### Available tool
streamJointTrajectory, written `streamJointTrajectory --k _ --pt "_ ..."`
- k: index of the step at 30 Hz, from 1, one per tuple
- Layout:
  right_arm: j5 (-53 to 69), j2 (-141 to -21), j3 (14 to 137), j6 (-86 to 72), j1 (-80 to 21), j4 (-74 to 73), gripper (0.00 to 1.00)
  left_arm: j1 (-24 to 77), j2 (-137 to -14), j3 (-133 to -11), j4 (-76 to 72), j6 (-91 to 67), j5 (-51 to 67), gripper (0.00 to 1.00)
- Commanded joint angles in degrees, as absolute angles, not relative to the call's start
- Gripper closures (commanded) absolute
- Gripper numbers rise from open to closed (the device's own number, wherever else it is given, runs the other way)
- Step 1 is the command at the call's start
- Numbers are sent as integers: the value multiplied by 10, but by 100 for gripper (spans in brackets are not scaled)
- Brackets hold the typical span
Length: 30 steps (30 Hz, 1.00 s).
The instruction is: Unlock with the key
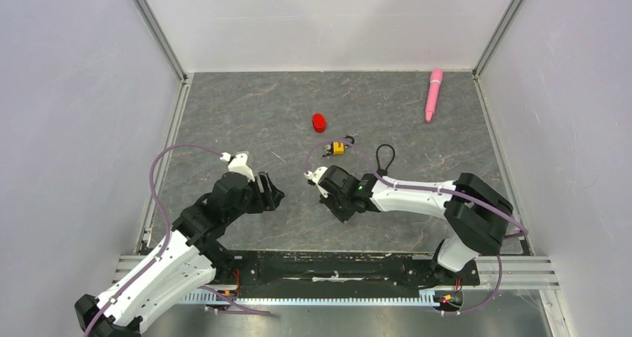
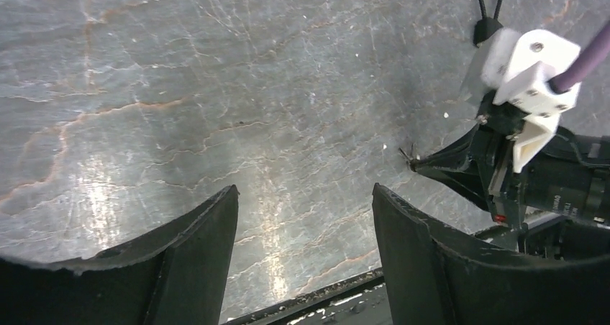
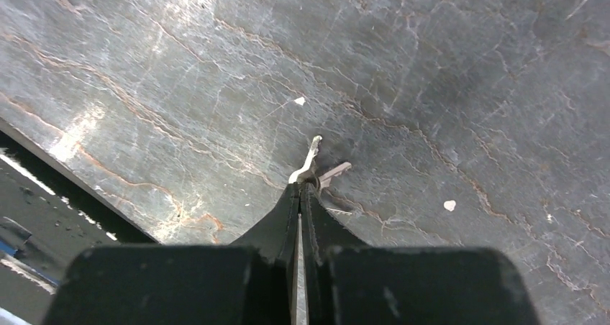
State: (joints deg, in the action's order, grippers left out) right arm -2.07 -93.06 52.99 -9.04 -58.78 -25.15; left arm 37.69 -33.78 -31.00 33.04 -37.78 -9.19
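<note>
The key (image 3: pixel 313 161) is a tiny silvery piece poking out past the tips of my right gripper (image 3: pixel 303 187), whose fingers are pressed together on it low over the grey table. In the left wrist view the key (image 2: pixel 408 153) shows as a small speck at that gripper's pointed tip. From the top view my right gripper (image 1: pixel 333 209) points steeply down at the table, a little nearer than the small yellow padlock (image 1: pixel 337 148). To its left, my left gripper (image 1: pixel 272 191) stands open with only bare table between its fingers (image 2: pixel 216 224).
A red cap (image 1: pixel 319 122) stands beyond the padlock. A black cord loop (image 1: pixel 384 158) lies beside the right arm, and the black cord's end (image 2: pixel 488 24) appears at the top of the left wrist view. A pink pen (image 1: pixel 433 95) lies at the far right. Grey walls enclose the table.
</note>
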Motion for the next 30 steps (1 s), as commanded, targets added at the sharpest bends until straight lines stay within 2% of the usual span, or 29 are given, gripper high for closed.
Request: streamJointTrajectory --k 1,11,16,19,22,25,28,30 --pt "-36 -877 515 -109 -587 -203 100 375 -354 -304 262 -407 -29 27" --pt "-18 -838 459 -142 -564 -139 100 376 -392 -241 133 -521 51 27" --pt "-2 -850 427 -165 -567 -143 99 375 -399 -239 135 -529 46 28" --pt "17 -822 406 -183 -576 -154 87 375 -395 -246 150 -520 36 28" --pt "43 -804 412 -180 -591 -187 65 375 -396 -250 156 -514 29 28" --pt "20 -788 426 -168 -593 -227 52 375 -401 -253 156 -512 31 28" --pt "-12 -781 439 -132 -590 -246 46 375 -400 -254 158 -512 33 28" --pt "-19 -795 458 -98 -583 -268 46 375 -396 -254 165 -511 33 28"
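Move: The right hand, just over the table, already pinches the keys at its tips; the bare spot where they go is about 2 cm back, 1 cm to its right and 2 cm below. The table's front edge is some 8 cm back, the padlock about 20 cm ahead and 2 cm left, the black cable loop roughly 16 cm ahead and 12 cm right. From the open left hand, the keys lie about 18 cm right, 2 cm back and 12 cm below. Still pinching the keys, the right hand lifts them about 3 cm with a little forward travel and a slight roll, then swings back towards the table's front edge and down, drifting right, where the fingers open to about half, let go of the keys and come up again by some 1.5 cm. Meanwhile the open left hand travels about 5 cm right and then also sinks some 2.5 cm towards the keys, rolling its left side down about 15 degrees and tipping its fingers lower, and stays there. ##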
